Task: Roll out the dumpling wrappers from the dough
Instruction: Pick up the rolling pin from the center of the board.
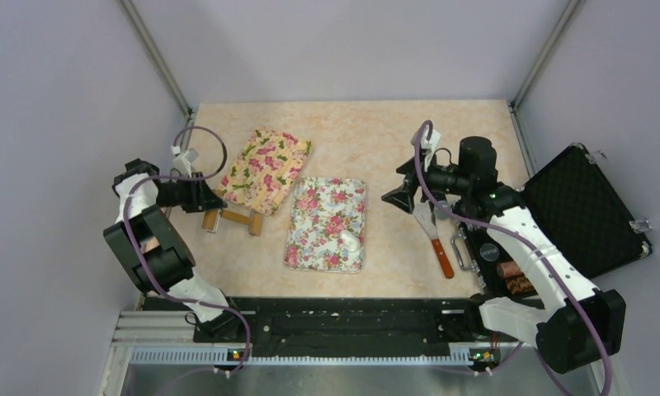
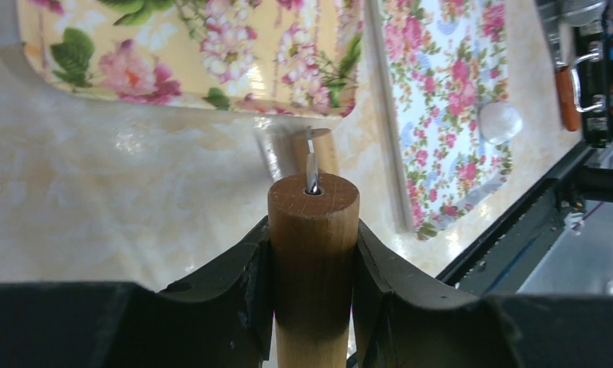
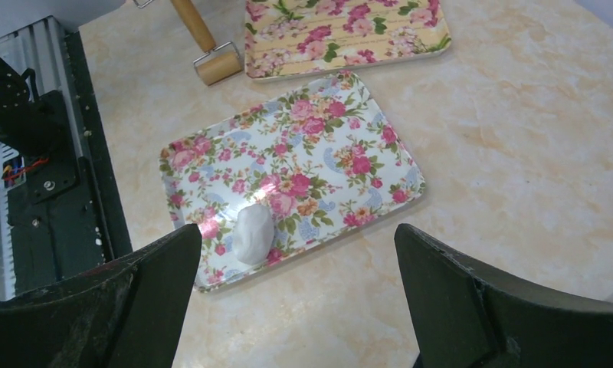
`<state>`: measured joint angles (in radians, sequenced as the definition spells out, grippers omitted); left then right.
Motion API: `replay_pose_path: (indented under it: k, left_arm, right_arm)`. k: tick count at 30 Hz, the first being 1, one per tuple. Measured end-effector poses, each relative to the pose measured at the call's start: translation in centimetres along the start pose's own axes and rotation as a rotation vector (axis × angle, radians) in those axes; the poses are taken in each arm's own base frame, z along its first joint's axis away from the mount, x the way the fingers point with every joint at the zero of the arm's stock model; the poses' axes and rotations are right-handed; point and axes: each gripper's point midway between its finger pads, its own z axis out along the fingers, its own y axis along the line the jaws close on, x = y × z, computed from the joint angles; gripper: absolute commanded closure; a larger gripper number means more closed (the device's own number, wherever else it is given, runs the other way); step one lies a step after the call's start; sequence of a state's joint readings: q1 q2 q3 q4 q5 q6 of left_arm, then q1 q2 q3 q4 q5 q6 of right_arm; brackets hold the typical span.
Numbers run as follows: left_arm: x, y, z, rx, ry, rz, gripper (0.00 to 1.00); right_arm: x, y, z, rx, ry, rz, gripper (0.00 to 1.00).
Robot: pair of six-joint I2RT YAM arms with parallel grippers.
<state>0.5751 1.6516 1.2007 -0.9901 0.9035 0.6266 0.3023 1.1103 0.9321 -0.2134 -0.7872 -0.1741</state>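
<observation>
A white lump of dough (image 1: 350, 241) lies near the front right corner of the white floral tray (image 1: 322, 206). It also shows in the right wrist view (image 3: 254, 234) and the left wrist view (image 2: 500, 123). No dumpling wrappers are in view. A wooden roller (image 1: 232, 219) lies on the table left of that tray. My left gripper (image 1: 211, 198) is shut on its large cylinder, with both jaws pressed against the wood. My right gripper (image 1: 397, 196) hangs open above the table to the right of the tray, its fingers (image 3: 472, 307) wide apart with nothing between them.
A yellow floral tray (image 1: 265, 169) sits behind the roller. A scraper with an orange handle (image 1: 436, 239) lies to the right of the white tray. An open black case (image 1: 582, 210) stands at the right edge. The black rail (image 1: 335, 318) runs along the front.
</observation>
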Motion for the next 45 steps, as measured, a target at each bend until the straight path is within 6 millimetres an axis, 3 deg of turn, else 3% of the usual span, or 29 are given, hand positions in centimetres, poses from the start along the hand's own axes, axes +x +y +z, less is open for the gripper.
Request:
replay_pose_path:
  k: [11,15,24,32,37,39,42,45]
  left_arm:
    - [-1.1,-3.6,-0.3,0.145,-0.048,-0.049,1.0]
    - [-1.6,-5.8,0.2,0.173,-0.027,-0.011,1.0]
    - [-4.7,-16.2,1.4,0.246,0.023,0.303,1.0]
    - [-10.3,-25.2,-0.5,0.346,-0.101,0.428,1.0]
    - [-11.1,-31.8,-1.2,0.55,-0.132,0.434,1.0]
    - [-10.6,-33.3,-1.1,0.632,-0.13,0.391,1.0]
    - [-9.5,-34.0,-0.7,0.708,-0.128,0.294,1.0]
    - [-9.2,-34.4,-0.4,0.75,-0.119,0.219,1.0]
  right_arm:
    - [-1.0,0.9,0.6,-0.031,-0.033,-0.032,0.04]
    - [-1.3,0.7,1.4,-0.049,-0.052,-0.013,0.05]
    - [0.8,-0.2,4.8,-0.103,0.013,0.14,0.05]
    - [-1.1,-0.5,6.6,-0.164,-0.069,0.211,0.06]
    - [-3.4,-0.8,8.2,-0.233,-0.184,0.276,0.07]
    - [-4.5,-0.9,8.8,-0.279,-0.252,0.318,0.05]
    - [-5.7,-0.7,9.5,-0.378,-0.346,0.391,0.01]
    - [-4.7,-0.4,10.1,-0.466,-0.35,0.515,0.01]
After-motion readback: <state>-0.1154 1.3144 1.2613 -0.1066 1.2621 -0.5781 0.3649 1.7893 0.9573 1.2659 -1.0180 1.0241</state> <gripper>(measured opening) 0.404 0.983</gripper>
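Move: The left gripper already holds one roller of the rolling pin off the table. The open right gripper, where it is headed, waits about 47 cm to its right, 3 cm back and 13 cm higher; the board lies 29 cm right, 2 cm ahead, 11 cm below, and the yellow tray 13 cm right, 16 cm ahead. From the right gripper, the pin's free roller is some 37 cm left, 2 cm ahead, 19 cm below; the dough 11 cm left, straight below. Keep the left fingers shut on the pin's held roller and carry it right about 26 cm and up some 25 cm, easing off at first, then fast, tipping the fingers up to level and swinging them clockwise to point right. Bring the open right gripper about 10 cm left and 5 cm forward to meet the free roller, its fingers tilting up some 30 degrees. ##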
